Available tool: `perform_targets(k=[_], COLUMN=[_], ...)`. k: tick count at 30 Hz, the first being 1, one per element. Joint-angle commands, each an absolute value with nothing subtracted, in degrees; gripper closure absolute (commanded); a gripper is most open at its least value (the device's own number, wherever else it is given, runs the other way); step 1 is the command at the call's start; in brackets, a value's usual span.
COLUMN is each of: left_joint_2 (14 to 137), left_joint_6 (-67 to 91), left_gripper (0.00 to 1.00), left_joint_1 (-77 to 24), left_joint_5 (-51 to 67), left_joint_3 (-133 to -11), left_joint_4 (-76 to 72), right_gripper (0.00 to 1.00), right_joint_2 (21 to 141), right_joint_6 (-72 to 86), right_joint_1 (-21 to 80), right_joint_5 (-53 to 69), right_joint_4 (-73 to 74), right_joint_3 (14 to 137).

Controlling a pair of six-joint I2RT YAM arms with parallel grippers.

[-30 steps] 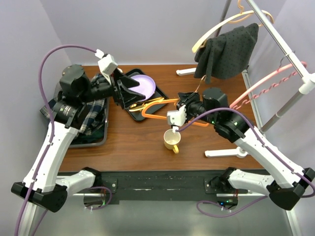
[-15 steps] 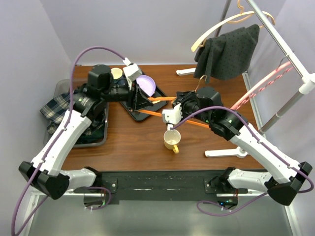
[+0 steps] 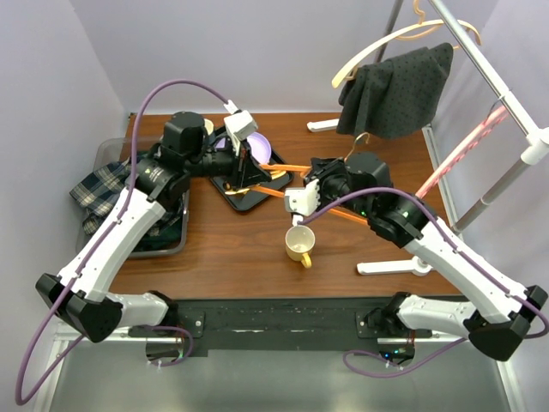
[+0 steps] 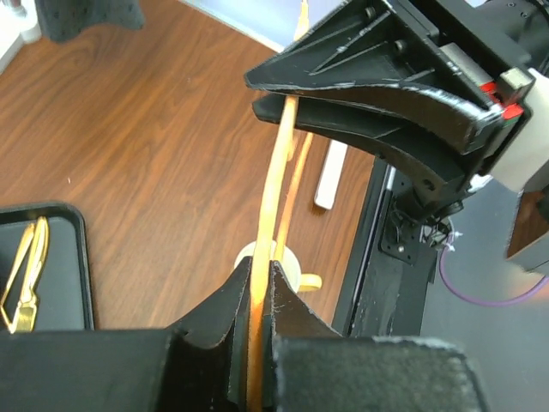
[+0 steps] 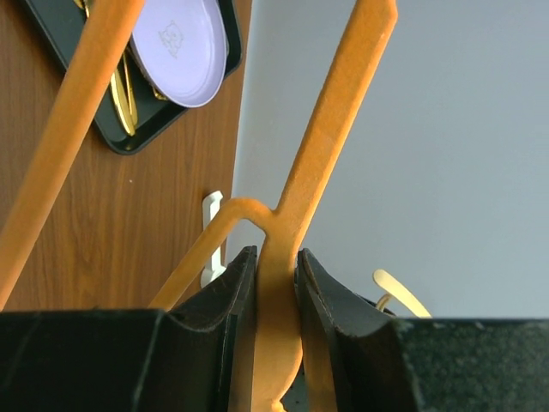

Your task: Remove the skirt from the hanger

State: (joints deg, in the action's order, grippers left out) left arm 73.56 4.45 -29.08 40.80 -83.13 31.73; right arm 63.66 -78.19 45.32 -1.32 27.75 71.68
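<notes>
A bare orange hanger [image 3: 287,176] hangs in the air over the table's middle, held by both grippers. My left gripper [image 3: 250,172] is shut on one arm of it, seen in the left wrist view [image 4: 262,275] with the hanger [image 4: 276,172] running up between the jaws. My right gripper [image 3: 316,182] is shut on the hanger's neck, seen in the right wrist view [image 5: 276,266] with the hanger [image 5: 334,120] above it. No cloth is on this hanger. A plaid skirt [image 3: 94,190] lies bunched in the grey bin [image 3: 167,236] at the left.
A yellow mug [image 3: 299,245] stands below the hanger. A black tray [image 3: 244,196] holds a purple plate [image 3: 259,148] and gold cutlery. A dark grey garment [image 3: 395,86] hangs on a cream hanger [image 3: 377,47] on the rack [image 3: 502,90], with pink hangers [image 3: 463,154] at the right.
My left arm has swung right from over the bin to the orange hanger and shut on its arm. My right gripper has kept its hold and shifted slightly.
</notes>
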Motion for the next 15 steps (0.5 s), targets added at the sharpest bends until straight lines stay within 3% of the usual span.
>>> perform_targets(k=[1, 2, 3, 7, 12, 14, 15], left_joint_2=[71.46, 71.11, 70.76, 68.82, 68.91, 68.64, 68.64], left_joint_6=[7.2, 7.38, 7.64, 10.8, 14.41, 15.55, 17.04], left_gripper=[1.0, 1.0, 1.0, 1.0, 1.0, 1.0, 1.0], left_joint_1=[-29.27, -29.27, -29.27, -29.27, -29.27, -29.27, -29.27], left_joint_5=[35.95, 35.77, 35.16, 34.72, 35.24, 35.77, 35.86], left_joint_3=[-82.88, -82.62, -82.44, -81.3, -80.25, -79.46, -79.37], left_joint_4=[24.35, 23.13, 22.33, 17.68, 11.88, 8.2, 6.96], right_gripper=[0.77, 0.73, 0.62, 0.45, 0.27, 0.02, 0.01], right_joint_2=[57.75, 56.35, 55.73, 53.62, 47.83, 46.85, 46.32], right_joint_6=[-71.91, -71.11, -69.89, -62.35, -50.65, -37.58, -32.14], right_joint_1=[46.14, 46.14, 46.14, 46.14, 46.14, 46.14, 46.14], right_joint_5=[7.2, 7.9, 9.65, 17.72, 27.06, 26.9, 25.24], right_joint_4=[20.83, 20.22, 20.3, 26.28, 18.21, 9.9, 7.06], right_joint_3=[71.9, 71.63, 71.54, 74.79, 72.08, 71.28, 71.02])
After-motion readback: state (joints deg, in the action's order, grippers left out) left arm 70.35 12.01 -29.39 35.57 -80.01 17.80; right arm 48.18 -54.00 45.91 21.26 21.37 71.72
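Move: The orange hanger is held by both hands over the table; its middle lies about 17 cm to the right of the left hand and 1 cm back, some 2 cm lower, and only about 2 cm right and 2 cm back from the right hand, slightly below. From the left hand, the yellow mug stands roughly 12 cm right, level fore and aft, 31 cm down; the purple plate is some 29 cm ahead, 6 cm left and 33 cm down. The orange hanger, still pinched at one shoulder end by the left fingers, is let go by the right gripper near its neck: those fingers open wide as the hand pulls back about 11 cm and up nearly as far, rolling some 30 degrees with its left side rising. The left hand keeps its grip and lifts about 4 cm, tilting slightly. ##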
